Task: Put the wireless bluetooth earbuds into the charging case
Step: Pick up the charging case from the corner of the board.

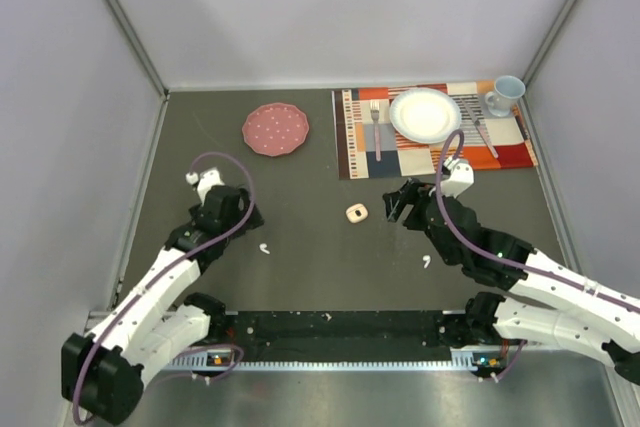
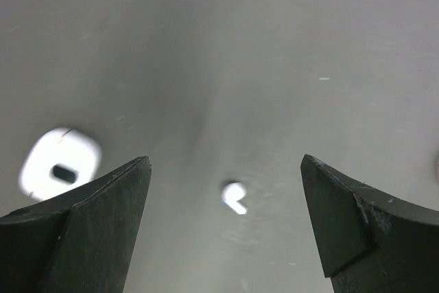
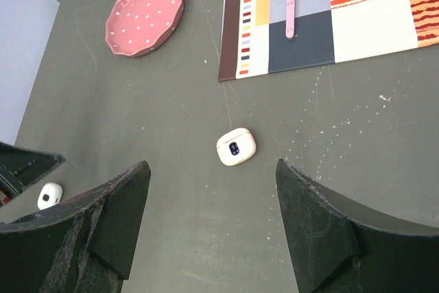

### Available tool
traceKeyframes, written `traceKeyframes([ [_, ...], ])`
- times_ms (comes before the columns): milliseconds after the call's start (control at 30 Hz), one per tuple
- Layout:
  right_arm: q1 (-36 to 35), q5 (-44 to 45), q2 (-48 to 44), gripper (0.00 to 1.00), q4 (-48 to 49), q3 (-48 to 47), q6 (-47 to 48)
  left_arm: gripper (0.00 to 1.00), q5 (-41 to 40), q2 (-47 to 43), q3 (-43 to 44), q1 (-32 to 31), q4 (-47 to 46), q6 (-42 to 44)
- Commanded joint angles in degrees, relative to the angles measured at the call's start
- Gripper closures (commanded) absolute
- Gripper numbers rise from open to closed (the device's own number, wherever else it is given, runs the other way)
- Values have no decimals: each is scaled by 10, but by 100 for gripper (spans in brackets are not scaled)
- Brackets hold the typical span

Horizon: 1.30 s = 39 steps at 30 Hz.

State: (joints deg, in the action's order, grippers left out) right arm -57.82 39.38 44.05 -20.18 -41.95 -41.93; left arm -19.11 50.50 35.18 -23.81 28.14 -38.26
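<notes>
A white charging case [image 1: 356,213] lies on the dark table, just left of my right gripper [image 1: 396,204]. In the right wrist view the case [image 3: 236,147] lies ahead of the open, empty gripper [image 3: 212,166]. One tiny white earbud [image 1: 264,248] lies just below my left gripper [image 1: 245,217]. In the left wrist view this earbud [image 2: 234,197] shows between the wide-open fingers of that gripper [image 2: 225,162]. A second white case [image 2: 60,169] shows blurred at the left there, and also in the right wrist view [image 3: 49,195]. Another earbud [image 1: 425,261] lies beside the right arm.
A pink dotted plate [image 1: 275,129] sits at the back. A checked placemat [image 1: 360,152] at the back right carries a white plate [image 1: 425,114], a fork [image 1: 376,127] and a knife [image 1: 480,129]. A blue cup [image 1: 505,94] stands at its far corner. Grey walls enclose the table.
</notes>
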Motion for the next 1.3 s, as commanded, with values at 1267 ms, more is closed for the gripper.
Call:
traceKeyframes([
  [1267, 55, -56, -33, 22, 64, 21, 86, 1, -25, 64, 59, 193, 216, -47],
])
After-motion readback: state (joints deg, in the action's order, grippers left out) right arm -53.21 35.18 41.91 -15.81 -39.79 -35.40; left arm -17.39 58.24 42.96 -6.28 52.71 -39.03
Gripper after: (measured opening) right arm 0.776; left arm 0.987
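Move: The charging case in the near-left corner lies about 8 cm back and 11 cm left of the left hand, some 8 cm below it. A loose earbud sits roughly 7 cm back and 2 cm right of that hand; the other charging case, already set down, is about 3 cm ahead and 28 cm right, both at table height. From the right hand the corner case is around 50 cm left, 5 cm back and 20 cm lower. Open, the left hand weaves about 8 cm left and 5 back towards the corner case, tipping further down. ##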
